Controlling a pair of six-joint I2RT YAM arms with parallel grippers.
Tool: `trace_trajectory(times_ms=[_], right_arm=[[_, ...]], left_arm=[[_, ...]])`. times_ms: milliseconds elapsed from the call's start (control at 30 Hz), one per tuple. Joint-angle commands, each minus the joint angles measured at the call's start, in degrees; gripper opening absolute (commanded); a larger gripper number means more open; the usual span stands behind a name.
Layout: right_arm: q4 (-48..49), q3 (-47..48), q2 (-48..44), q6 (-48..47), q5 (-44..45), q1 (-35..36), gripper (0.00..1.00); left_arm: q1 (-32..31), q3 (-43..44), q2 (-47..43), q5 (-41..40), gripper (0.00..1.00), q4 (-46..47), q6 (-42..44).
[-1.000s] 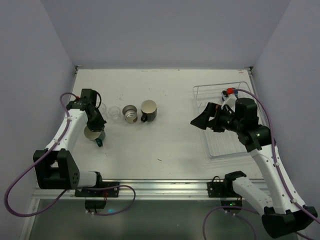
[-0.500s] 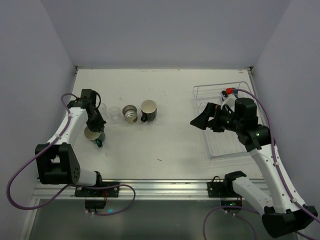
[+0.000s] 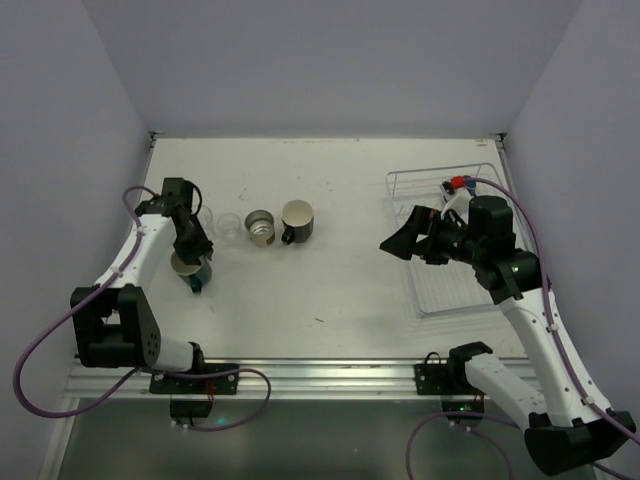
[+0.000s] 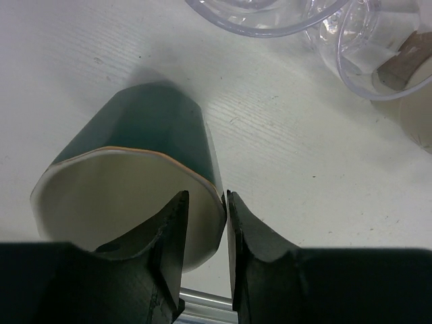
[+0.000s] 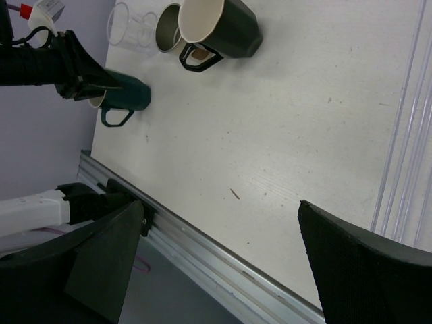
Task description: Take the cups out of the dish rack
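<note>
A dark teal mug [image 3: 190, 268] with a cream inside stands on the table at the left. My left gripper [image 3: 193, 260] is over it. In the left wrist view the mug's [image 4: 135, 169] rim runs between the two fingers of the left gripper [image 4: 206, 196], one inside and one outside. The jaws are slightly parted with slack around the wall, so the gripper is open. The white wire dish rack [image 3: 450, 290] lies at the right; no cup shows in its visible part. My right gripper [image 3: 395, 243] hangs wide open and empty left of it.
Behind the teal mug stand two clear tumblers [image 3: 229, 225], a grey cup [image 3: 260, 227] and a dark handled mug [image 3: 296, 221] in a row. The right wrist view shows that dark mug [image 5: 223, 27], the rack's edge [image 5: 405, 135] and the table's front rail [image 5: 202, 250].
The left jaws, shut on the teal mug's rim before, have parted a little. The mug has shifted slightly with the arm. The right arm has not moved.
</note>
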Motion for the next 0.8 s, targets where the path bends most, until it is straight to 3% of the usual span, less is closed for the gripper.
trace_trajectory(times_ms=[0,100,133,233,367,467,600,700,767], right_arm=[[0.86,1.06,0.08,-1.06,1.84,0.44,0.99],[0.77,1.06,0.43,-0.97,2.37,0.44,0.99],[0.77,1.06,0.43,-0.88,2.63,0.35,0.99],[-0.02,1.58,0.96,-0.79,3.60,0.53,0.99],[-0.72,1.85,1.66,-0.35,6.32,0.44,0.99],[-2.04,2.90,3.41,-0.18,10.36,0.53,0.99],[-5.81,8.86,8.23,-0.36,24.11,0.35,0.99],[-7.66,12.47,11.58,0.52,29.26,-1.22,0.99],[-8.19,16.16,15.97,1.93,28.05,-4.28,0.99]], left_arm=[[0.43,0.35,-0.46,0.77,0.33,0.70,1.71],[0.35,0.88,-0.90,-0.46,0.39,0.00,1.54],[0.43,1.14,-1.68,-0.99,0.47,-0.09,1.45],[0.44,2.90,-3.35,-3.71,0.56,-2.02,1.62],[0.26,5.26,-7.05,-4.95,0.64,-3.51,2.06],[-0.62,8.33,-10.21,-5.21,0.66,-5.62,3.73],[-5.62,11.78,-16.70,-1.18,0.66,-4.05,4.70],[-11.86,8.89,-20.66,2.78,0.66,1.56,4.09],[-14.49,3.73,-24.09,10.29,0.66,6.64,4.08]])
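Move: The blue cup in the back of the dish rack is the right hand's goal, about 26 cm ahead, 21 cm to the right and 19 cm below; the rack's middle is some 12 cm ahead, 19 cm right and 22 cm below. From the left hand that cup is roughly 20 cm ahead and 65 cm right. The just-unloaded green mug's middle is 4 cm to the left hand's left, 1 cm back and 5 cm below, with the small glass about 8 cm ahead, 6 cm right. Upward, the left hand draws its widening fingers clear of the green mug's rim, which they straddle, rises about 14 cm, then swings right past the mug, tipping its fingertips forward some 30 degrees. The right hand, empty and wide open, dips slightly, then speeds forward and right over the rack towards the blue cup, about 8 cm in all, turning clockwise. ##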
